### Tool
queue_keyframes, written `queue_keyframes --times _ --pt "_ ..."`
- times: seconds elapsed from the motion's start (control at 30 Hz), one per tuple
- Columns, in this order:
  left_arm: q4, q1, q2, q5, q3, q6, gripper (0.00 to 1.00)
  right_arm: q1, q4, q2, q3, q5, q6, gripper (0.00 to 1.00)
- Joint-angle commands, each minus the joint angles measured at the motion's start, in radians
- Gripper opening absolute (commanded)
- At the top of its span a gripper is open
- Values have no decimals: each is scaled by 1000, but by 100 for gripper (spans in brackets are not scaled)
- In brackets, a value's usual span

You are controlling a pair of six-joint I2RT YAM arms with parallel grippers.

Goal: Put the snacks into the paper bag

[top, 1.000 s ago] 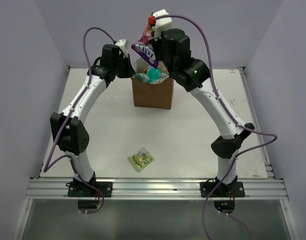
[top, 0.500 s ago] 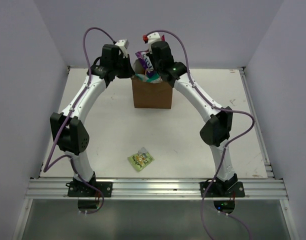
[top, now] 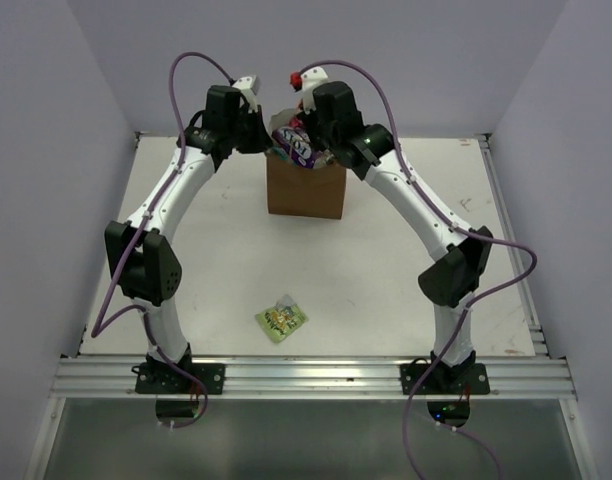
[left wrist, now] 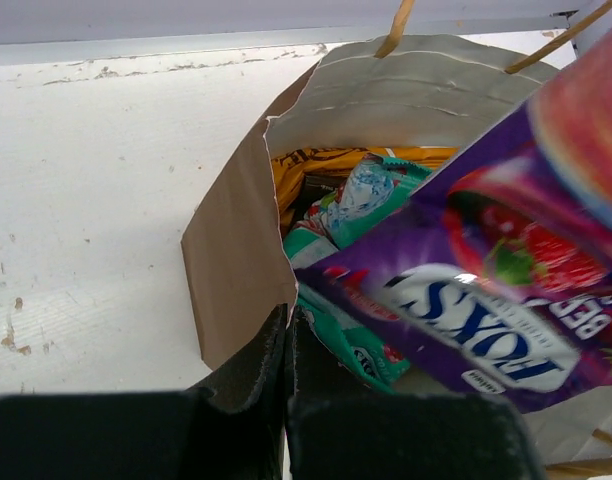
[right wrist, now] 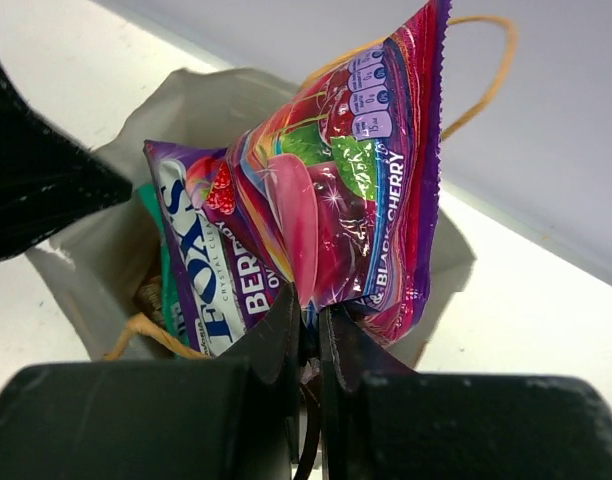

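The paper bag (top: 306, 190) stands upright at the back of the table. My left gripper (left wrist: 288, 325) is shut on the bag's left rim (left wrist: 231, 270), holding the mouth wide. The purple candy packet (right wrist: 316, 200) hangs tilted over the mouth, pinched by my shut right gripper (right wrist: 312, 310). From above, the packet (top: 294, 146) sits at the bag's top between both wrists. Inside the bag lie a teal packet (left wrist: 356, 200) and an orange chip bag (left wrist: 316, 165). A small green packet (top: 281, 319) lies on the table near the front.
The bag's thin looped handles (right wrist: 486, 60) stick up beside the purple packet. Grey walls close in the white table (top: 216, 260) at the back and on both sides. A metal rail (top: 306, 375) runs along the near edge by the arm bases.
My right arm has brought the purple candy packet down from high above the bag to its mouth. The left gripper has kept its hold on the rim, and the green packet has not moved.
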Motion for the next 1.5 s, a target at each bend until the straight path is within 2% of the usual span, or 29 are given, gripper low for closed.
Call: queue_keyframes --times 0.0,0.2,0.23,0.27,0.3,0.4,0.47,0.6,0.7,0.77,0.83,0.87,0.9,0.97,1.0,1.1,1.47 --pt "46 1 -6 17 45 -9 0 2 -48 59 58 -147 52 0" --pt "50 -1 -22 12 33 -8 0 6 -79 167 79 -263 105 2" --pt "50 1 -25 9 32 -5 0 4 -83 177 81 -268 105 15" --pt "53 1 -26 6 27 -5 0 4 -85 176 78 -265 105 73" --pt "53 1 -29 5 25 -3 0 4 -82 171 76 -255 105 84" --pt "55 1 -28 9 22 -3 0 4 -62 124 107 -200 69 89" --pt "60 1 -25 15 24 -8 0 4 -51 75 170 -154 43 96" --pt "60 1 -16 29 28 -17 0 15 -53 -48 269 -131 12 99" --pt "63 1 -8 29 30 -20 0 44 -86 -175 207 -152 1 99" --pt "63 1 -3 29 33 -26 0 70 -126 -235 71 -177 7 99" --pt "63 -1 3 26 36 -31 0 90 -153 -318 -170 -244 35 99" --pt "61 -1 4 26 38 -35 0 116 -142 -345 -268 -267 56 98" --pt "61 -1 4 22 39 -35 0 130 -95 -402 -462 -303 70 98" --pt "58 -6 1 12 39 -37 0 171 -4 -436 -630 -327 127 97" --pt "55 -7 0 5 38 -35 0 183 22 -445 -758 -361 148 97" --pt "47 -15 -15 -9 19 -42 0 239 71 -432 -893 -389 184 95" --pt "70 -44 -92 -32 -105 -65 0 378 180 -306 -1004 -452 220 94"
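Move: With my right hand I still hold the purple snack over the paper bag's mouth, whose middle is about 3 cm ahead and 9 cm below. The green snack, next to fetch, lies on the table some 30 cm back, 8 cm left and 34 cm below that hand. My left hand pinches the bag's left rim, with the mouth's middle about 7 cm to its right, 3 cm ahead and roughly level with it. I lower the purple snack about 10 cm into the bag's mouth, easing left, and open my right fingers to let go. Then I lift clear over the rim, sweep back and dive to just above the green snack, some 28 cm back of my start, tipping the fingers down about 40 degrees and keeping them open. My left hand keeps its pinch on the rim. ##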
